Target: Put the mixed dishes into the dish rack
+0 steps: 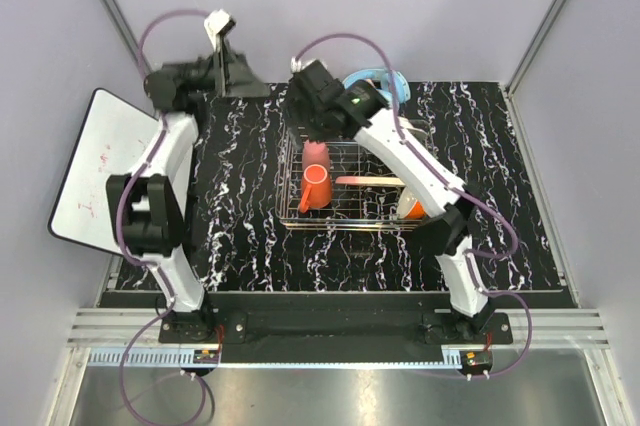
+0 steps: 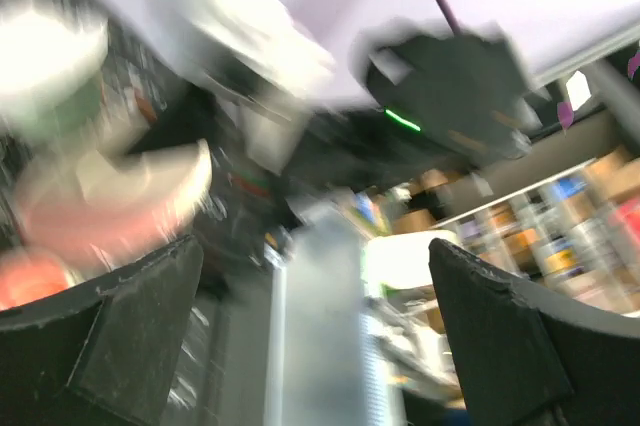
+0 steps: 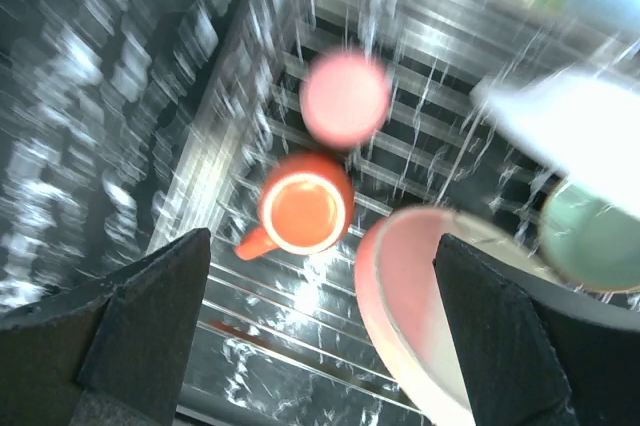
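Observation:
The dish rack point(image 1: 352, 218) stands mid-table on the black marbled mat. In it are a salmon-pink cup point(image 1: 317, 153), a mug with an orange handle point(image 1: 315, 189), a pink-and-cream plate point(image 1: 370, 180) on edge and an orange-outside bowl point(image 1: 410, 208). My right gripper point(image 1: 303, 118) hovers open over the rack's far left corner. Its blurred wrist view looks down on the cup point(image 3: 345, 98), the mug point(image 3: 303, 213), the pink plate point(image 3: 420, 296), a pale green bowl point(image 3: 590, 236) and a white plate point(image 3: 560, 121), with nothing between the right gripper point(image 3: 320, 336) fingers. My left gripper point(image 1: 240, 76) point(image 2: 315, 326) is open and empty at the far left.
Light blue headphones point(image 1: 385, 81) lie behind the rack, partly under my right arm. A white board point(image 1: 100, 166) with red marks leans off the table's left side. Pale lavender walls close in on the back and sides. The left wrist view is heavily blurred.

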Controlling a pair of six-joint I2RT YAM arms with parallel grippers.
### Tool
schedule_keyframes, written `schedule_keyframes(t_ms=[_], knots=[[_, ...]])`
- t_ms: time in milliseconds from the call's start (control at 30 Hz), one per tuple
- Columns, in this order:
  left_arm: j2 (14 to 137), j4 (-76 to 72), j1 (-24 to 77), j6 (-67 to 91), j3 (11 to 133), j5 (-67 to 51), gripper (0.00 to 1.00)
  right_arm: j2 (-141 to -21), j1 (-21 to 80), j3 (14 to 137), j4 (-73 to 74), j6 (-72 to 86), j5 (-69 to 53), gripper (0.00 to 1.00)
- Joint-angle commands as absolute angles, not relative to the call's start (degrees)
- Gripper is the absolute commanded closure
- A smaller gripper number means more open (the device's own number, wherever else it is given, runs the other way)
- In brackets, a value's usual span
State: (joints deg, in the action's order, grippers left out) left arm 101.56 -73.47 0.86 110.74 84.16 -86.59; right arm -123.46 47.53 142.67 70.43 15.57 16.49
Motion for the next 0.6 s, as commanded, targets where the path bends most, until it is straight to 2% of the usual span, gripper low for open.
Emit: schedule_keyframes(t_ms=[0, 167, 333, 433, 567], knots=[[108.36, -89.78, 8.16, 119.14, 112.88, -96.77, 0.01, -109.97, 47.99, 152.66, 72.34, 13.54, 21.97, 0.01], [116.97, -88.24, 13.09, 115.05, 124.76, -96.86, 0.01, -96.35, 48.08, 146.27, 69.01, 14.84, 22.33, 0.0], [118.04, -88.25, 12.66, 114.52, 135.25, -96.94, 0.01, -81.96, 47.99, 130.37, 65.66, 18.28, 21.27, 0.0], [114.54, -83.67, 13.35, 112.41, 136.68, -96.94, 0.01, -74.22, 47.99, 120.87, 60.31, 19.25, 21.18, 0.01], [101.1, -83.85, 19.49, 111.01, 130.44, -96.86, 0.01, -68.04, 47.99, 113.92, 51.88, 17.85, 19.08, 0.0]])
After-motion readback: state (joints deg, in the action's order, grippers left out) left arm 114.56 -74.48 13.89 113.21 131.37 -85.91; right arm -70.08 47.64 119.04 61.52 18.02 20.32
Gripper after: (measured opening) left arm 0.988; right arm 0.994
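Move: The orange mug, upside down in the rack, lies about 20 cm below the empty right hand and almost directly under it. The pink cup stands about 11 cm farther out than the mug, and the pink-and-cream plate's middle some 19 cm to the mug's right, nearly level with it. From the left hand, high up and open, the mug is roughly 10 cm to the right, about level, and 35 cm below. The orange mug, already let go, is left behind: the right hand climbs fast away from it by about 25 cm, also swinging to its right and back towards its base, its open fingers tilting up and rolling left side up. The left hand, open too, rises some 13 cm, drifting right and back as its wrist tips upward. ##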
